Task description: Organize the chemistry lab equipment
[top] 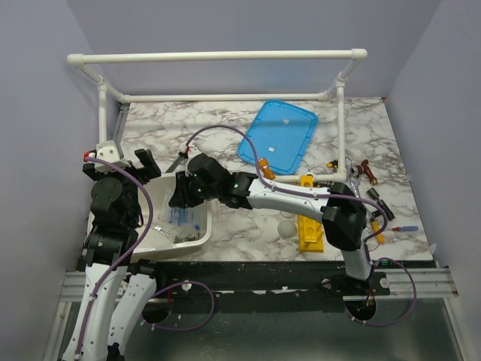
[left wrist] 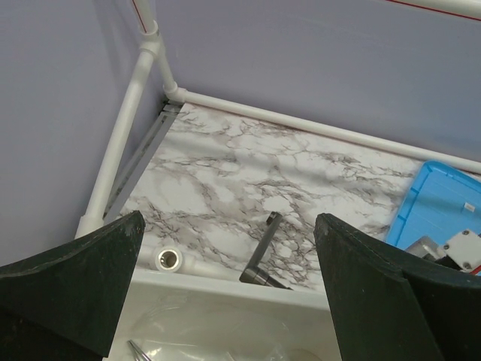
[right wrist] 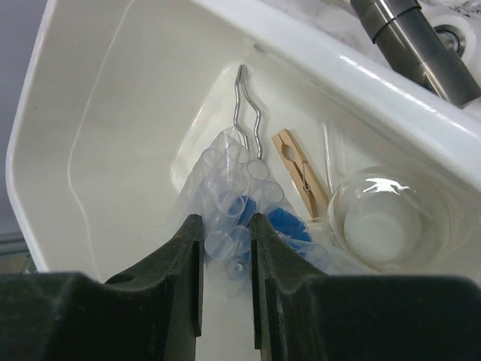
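Note:
My right gripper (right wrist: 225, 229) reaches down into the white tub (right wrist: 113, 113) and is shut on a clear plastic bag of small clear tubes with blue caps (right wrist: 229, 192). Beside the bag lie bent metal tongs (right wrist: 248, 113), a wooden clamp (right wrist: 301, 171) and a round glass flask (right wrist: 379, 222). From above, the right gripper (top: 180, 197) is over the tub (top: 201, 241). My left gripper (top: 146, 162) hangs open at the tub's far left rim, holding nothing. The yellow holed rack (top: 310, 226) lies on the table right of the tub.
The flat blue lid (top: 279, 137) rests at the back. A round clear dish (top: 286, 227) sits next to the rack. Small tools (top: 368, 177) are scattered at the right edge. Behind the tub rim (left wrist: 225, 284) lie a grey rod (left wrist: 263, 252) and a white tube (left wrist: 170, 259). A white pipe frame (top: 225, 96) borders the table.

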You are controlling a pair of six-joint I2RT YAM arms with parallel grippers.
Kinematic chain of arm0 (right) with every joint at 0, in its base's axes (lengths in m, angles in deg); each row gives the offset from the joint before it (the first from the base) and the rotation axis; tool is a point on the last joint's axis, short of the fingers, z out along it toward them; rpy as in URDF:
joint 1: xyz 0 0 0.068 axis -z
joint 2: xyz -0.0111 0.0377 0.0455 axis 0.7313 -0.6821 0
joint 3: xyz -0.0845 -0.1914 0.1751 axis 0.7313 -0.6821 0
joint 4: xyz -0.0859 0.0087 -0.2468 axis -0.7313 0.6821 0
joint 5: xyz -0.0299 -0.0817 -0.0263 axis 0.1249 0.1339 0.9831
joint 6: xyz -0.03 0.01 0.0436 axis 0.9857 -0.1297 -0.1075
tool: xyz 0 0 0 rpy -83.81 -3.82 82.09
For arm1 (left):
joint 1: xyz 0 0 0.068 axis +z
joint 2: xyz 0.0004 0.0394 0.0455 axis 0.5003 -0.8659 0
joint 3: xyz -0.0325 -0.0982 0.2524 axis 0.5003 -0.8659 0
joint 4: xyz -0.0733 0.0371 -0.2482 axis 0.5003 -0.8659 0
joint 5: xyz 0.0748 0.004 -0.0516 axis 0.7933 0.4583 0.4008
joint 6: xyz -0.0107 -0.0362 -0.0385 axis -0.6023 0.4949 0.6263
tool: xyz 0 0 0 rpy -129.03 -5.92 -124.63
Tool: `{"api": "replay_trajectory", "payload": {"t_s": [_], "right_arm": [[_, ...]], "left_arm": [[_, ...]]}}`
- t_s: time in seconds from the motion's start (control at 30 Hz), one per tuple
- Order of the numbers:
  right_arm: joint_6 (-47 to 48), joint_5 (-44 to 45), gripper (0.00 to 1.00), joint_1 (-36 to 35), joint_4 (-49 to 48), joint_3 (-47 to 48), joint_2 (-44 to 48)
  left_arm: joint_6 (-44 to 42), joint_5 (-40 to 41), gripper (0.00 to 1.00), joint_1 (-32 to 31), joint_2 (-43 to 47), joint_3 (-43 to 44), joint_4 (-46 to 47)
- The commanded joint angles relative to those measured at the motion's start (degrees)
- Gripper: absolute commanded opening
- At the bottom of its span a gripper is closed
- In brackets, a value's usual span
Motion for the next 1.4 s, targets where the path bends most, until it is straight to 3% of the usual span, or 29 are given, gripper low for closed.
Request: {"api": "replay_trajectory", "payload": {"t_s": [0.0,0.13,0.63,1.1,1.37], "right_arm": [[2.6,4.1,0.01,-1.0,1.2,0.8,-3.2],[2.6,3.7,0.04,-1.1,1.3,1.5,-5.2],[7.8,8.3,0.52,-2.2,0.1,1.8,-3.8],[13.8,15.1,0.68,-6.0,-4.7,-2.0,3.8],[14.0,25.6,0.77,-6.0,-2.4,-8.4,12.8]], "left_arm": [[0.0,0.9,0.99,0.7,-0.4,-0.4,1.2],[0.1,0.6,0.99,0.9,-1.0,-0.2,1.1],[0.2,0.1,0.99,1.2,-1.5,-0.2,0.9],[0.3,-0.5,0.99,1.3,-1.7,0.0,0.6],[0.4,-1.0,0.99,1.3,-2.2,0.2,0.2]]}}
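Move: The right hand still grips the bag of blue-capped tubes inside the white bin; the spot for the bag on the bin floor is about 3 cm to its left, 1 cm back and 12 cm below. On the floor too, the beaker stands 3 cm ahead and 2 cm right of the hand, and the small black box 7 cm back and 1 cm left. From the idle left hand, that spot lies roughly 6 cm back, 8 cm right and 28 cm below. Lower the right gripper, bag still pinched, about 4 cm farther into the bin towards its floor, then hold there and open the fingers wide to let go of the bag. Roll the wrist some 20 degrees meanwhile, forward side rising, then lift the open hand about 8 cm clear of the bag, easing slightly right at the end. ##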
